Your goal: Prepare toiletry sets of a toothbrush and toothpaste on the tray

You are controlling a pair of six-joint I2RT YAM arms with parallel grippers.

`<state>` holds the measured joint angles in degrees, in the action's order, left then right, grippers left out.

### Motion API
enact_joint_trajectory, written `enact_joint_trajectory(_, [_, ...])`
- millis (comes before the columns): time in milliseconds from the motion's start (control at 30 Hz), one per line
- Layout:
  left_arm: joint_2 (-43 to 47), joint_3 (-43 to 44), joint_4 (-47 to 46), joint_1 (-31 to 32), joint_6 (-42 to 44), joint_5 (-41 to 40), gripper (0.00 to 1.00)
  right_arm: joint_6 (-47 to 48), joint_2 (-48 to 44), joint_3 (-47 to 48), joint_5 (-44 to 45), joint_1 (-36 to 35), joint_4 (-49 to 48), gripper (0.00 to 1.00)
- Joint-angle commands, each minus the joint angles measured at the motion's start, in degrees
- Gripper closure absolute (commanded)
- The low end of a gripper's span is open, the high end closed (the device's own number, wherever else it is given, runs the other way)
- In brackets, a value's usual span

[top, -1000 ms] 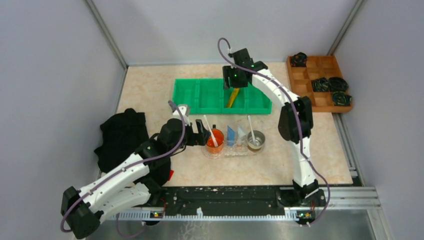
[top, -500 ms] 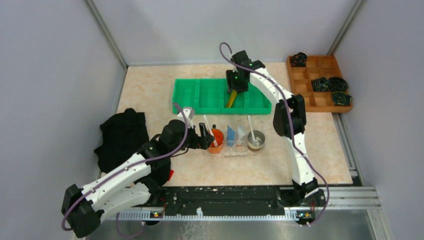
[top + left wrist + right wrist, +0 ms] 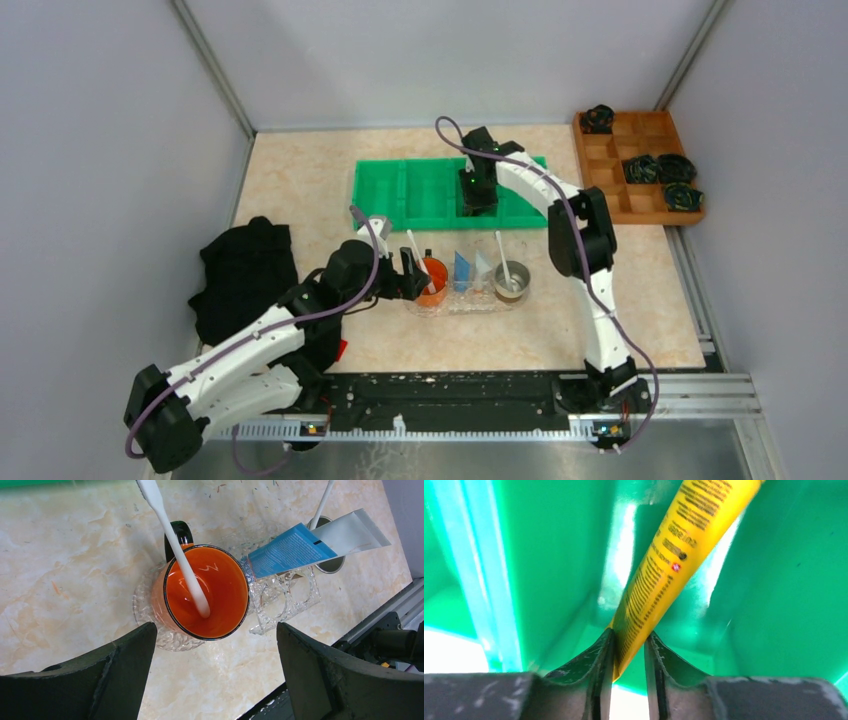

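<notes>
My right gripper (image 3: 478, 193) is down in the green bin (image 3: 400, 190), with its fingers closed on the lower end of the yellow toothpaste (image 3: 669, 565), which leans up and away in the right wrist view (image 3: 630, 632). The tube is hidden under the gripper in the top view. The clear tray (image 3: 465, 301) holds an orange cup (image 3: 225, 585) with a white toothbrush (image 3: 175, 545), the blue toothpaste (image 3: 287, 550) and white toothpaste (image 3: 350, 530) in the middle, and a grey cup (image 3: 512, 285) with the second toothbrush (image 3: 502, 258). My left gripper (image 3: 215, 625) is open and empty just left of the orange cup.
A brown wooden compartmented box (image 3: 640, 130) with black coiled items stands at the back right. A black cloth (image 3: 245, 270) lies at the left beside my left arm. Grey walls close in both sides and the back.
My right gripper has come down into the green bin over the yellow tube, which stayed where it leaned. My left gripper has edged slightly closer to the orange cup.
</notes>
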<state>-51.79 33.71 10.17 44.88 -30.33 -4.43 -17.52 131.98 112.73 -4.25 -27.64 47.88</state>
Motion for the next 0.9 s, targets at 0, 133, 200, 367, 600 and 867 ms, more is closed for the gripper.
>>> enact_joint_trajectory(0, [0.6,-0.7,-1.1,0.1,0.2,0.1,0.05,0.0,-5.5,-0.8,0.5,-0.3,-2.9,0.83])
enact_joint_trajectory(133, [0.5,-1.1,-1.2,0.1,0.1,-0.1,0.05,-0.6,-6.5,0.2,0.5,-0.4,-4.4,0.92])
enact_joint_trajectory(200, [0.4,-1.1,-1.2,0.0,0.1,-0.4,0.05,-0.8,-6.8,1.9,0.8,-0.4,-4.6,0.94])
enact_joint_trajectory(367, [-0.2,-1.2,-1.1,0.0,0.1,-0.6,0.05,1.1,-7.8,9.5,2.4,-0.4,-2.2,0.94])
enact_joint_trajectory(600, [-1.0,-1.0,-1.0,0.0,0.0,-1.3,0.05,4.2,-10.6,17.9,1.4,-0.3,2.2,0.95])
enact_joint_trajectory(867, [-2.2,0.3,0.0,0.1,0.0,-1.9,0.05,6.0,-23.0,13.1,-3.7,-0.3,4.8,0.96])
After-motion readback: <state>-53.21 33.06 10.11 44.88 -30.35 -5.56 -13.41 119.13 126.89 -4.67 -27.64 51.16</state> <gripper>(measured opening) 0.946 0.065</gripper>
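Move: In the tray, the yellow toothpaste tube runs forward from the right fingers, which stand around its near end; its middle is about 4 cm ahead, 1 cm to the right and at much the same height. Back from this hand stand the blue tube (some 13 cm back, 1 cm left), the metal cup (15 cm back, 9 cm right) and the orange mug (15 cm back, 8 cm left). From the left hand, the yellow tube lies roughly 26 cm ahead, 13 cm right and 12 cm below. Closing its half-open fingers, the right hand pinches the near end of the yellow tube while barely rising, then lifts it steeply by about 20 cm, up out of the tray. The path leans some 4 cm forward on the way and eases back a little at the top, as the wrist tips the fingers forward by roughly 20 degrees. ##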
